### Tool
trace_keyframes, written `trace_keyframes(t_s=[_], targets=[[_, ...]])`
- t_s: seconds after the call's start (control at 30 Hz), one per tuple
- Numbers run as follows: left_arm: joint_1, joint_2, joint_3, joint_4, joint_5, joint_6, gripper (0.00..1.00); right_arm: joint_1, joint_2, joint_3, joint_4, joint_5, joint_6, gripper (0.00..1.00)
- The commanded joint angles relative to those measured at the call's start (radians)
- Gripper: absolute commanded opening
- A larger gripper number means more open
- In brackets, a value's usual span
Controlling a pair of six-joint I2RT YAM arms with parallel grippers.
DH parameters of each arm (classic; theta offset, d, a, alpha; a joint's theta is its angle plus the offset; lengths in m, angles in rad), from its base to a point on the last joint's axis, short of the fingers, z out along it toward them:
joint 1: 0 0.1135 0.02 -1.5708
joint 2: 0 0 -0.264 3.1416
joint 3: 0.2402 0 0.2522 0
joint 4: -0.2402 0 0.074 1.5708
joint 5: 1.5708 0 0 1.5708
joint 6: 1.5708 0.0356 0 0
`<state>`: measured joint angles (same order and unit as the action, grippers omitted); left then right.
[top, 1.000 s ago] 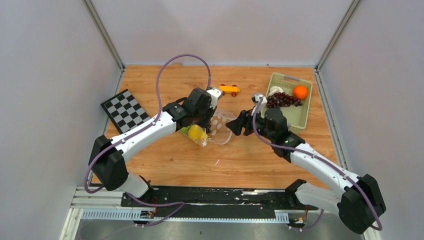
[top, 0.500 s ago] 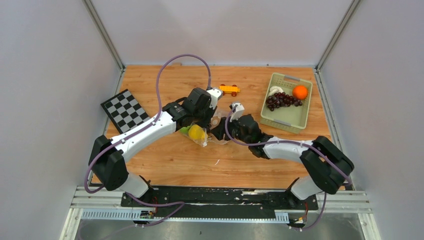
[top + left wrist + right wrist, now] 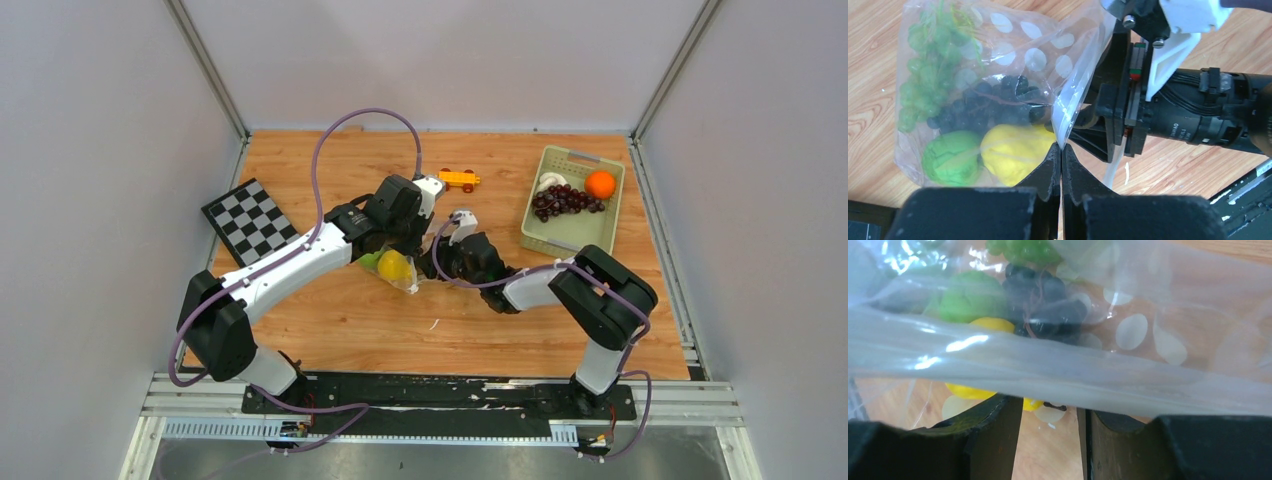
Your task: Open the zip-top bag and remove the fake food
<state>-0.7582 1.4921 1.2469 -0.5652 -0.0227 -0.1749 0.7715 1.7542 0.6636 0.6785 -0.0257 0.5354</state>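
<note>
The zip-top bag (image 3: pixel 412 265) lies mid-table, clear with whitish dots (image 3: pixel 1013 60). Inside it are fake food pieces: a yellow lemon (image 3: pixel 1008 152), a green round piece (image 3: pixel 950 162), dark grapes (image 3: pixel 983 107) and green grapes (image 3: pixel 923 85). My left gripper (image 3: pixel 1061 149) is shut on the bag's edge at its mouth. My right gripper (image 3: pixel 1050 412) stands open right at that mouth, facing the left one. The bag's pale lip (image 3: pixel 1073 375) runs across its fingertips. I cannot tell whether the lip sits between the jaws.
A green basket (image 3: pixel 590 235) at the back right holds an orange ball (image 3: pixel 600 184), dark grapes (image 3: pixel 565 200) and a white mushroom (image 3: pixel 550 181). An orange-yellow toy car (image 3: pixel 458 178) sits behind the bag. A checkerboard (image 3: pixel 250 218) lies at the left.
My right arm has swung left from beside the basket to the bag's mouth, and its jaws have narrowed. The left gripper and the bag have stayed put.
</note>
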Motion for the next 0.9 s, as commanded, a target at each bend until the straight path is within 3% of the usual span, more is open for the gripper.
trace_keyframes(t_s=[0.0, 0.2, 0.4, 0.87], targets=[[0.005, -0.014, 0.026, 0.016, 0.017, -0.013, 0.00, 0.006, 0.051, 0.059, 0.108, 0.008, 0.024, 0.41], [0.007, -0.011, 0.026, 0.016, 0.017, -0.014, 0.00, 0.005, 0.100, 0.074, 0.125, 0.008, 0.016, 0.29], [0.015, -0.010, 0.028, 0.015, 0.017, -0.015, 0.00, 0.004, 0.069, 0.063, 0.091, -0.003, -0.011, 0.01], [0.021, 0.008, 0.031, 0.005, 0.017, -0.018, 0.00, 0.004, -0.292, 0.031, -0.242, -0.046, -0.156, 0.00]])
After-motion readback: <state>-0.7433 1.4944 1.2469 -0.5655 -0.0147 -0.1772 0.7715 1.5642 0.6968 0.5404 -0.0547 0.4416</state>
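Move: My right hand is already inside the bag mouth, fingers half open, with the black grapes about 4 cm ahead, 3 cm left and 2 cm lower. The yellow pear lies level with the hand, some 6 cm left, and the green ball fruit 2 cm ahead and 10 cm left, both at about that lower height. From my left hand, pinching the bag's rim, the black grapes are roughly 6 cm ahead, 1 cm left and 13 cm below. I ease my right fingers about 1.5 cm farther forward-left and slightly down to the near end of the black grapes, and shut them there on the stem. Then I lift them some 6.5 cm, drawing back a little towards the right, fingertips tilting slightly down. My left hand stays put, still pinching the zip rim. ##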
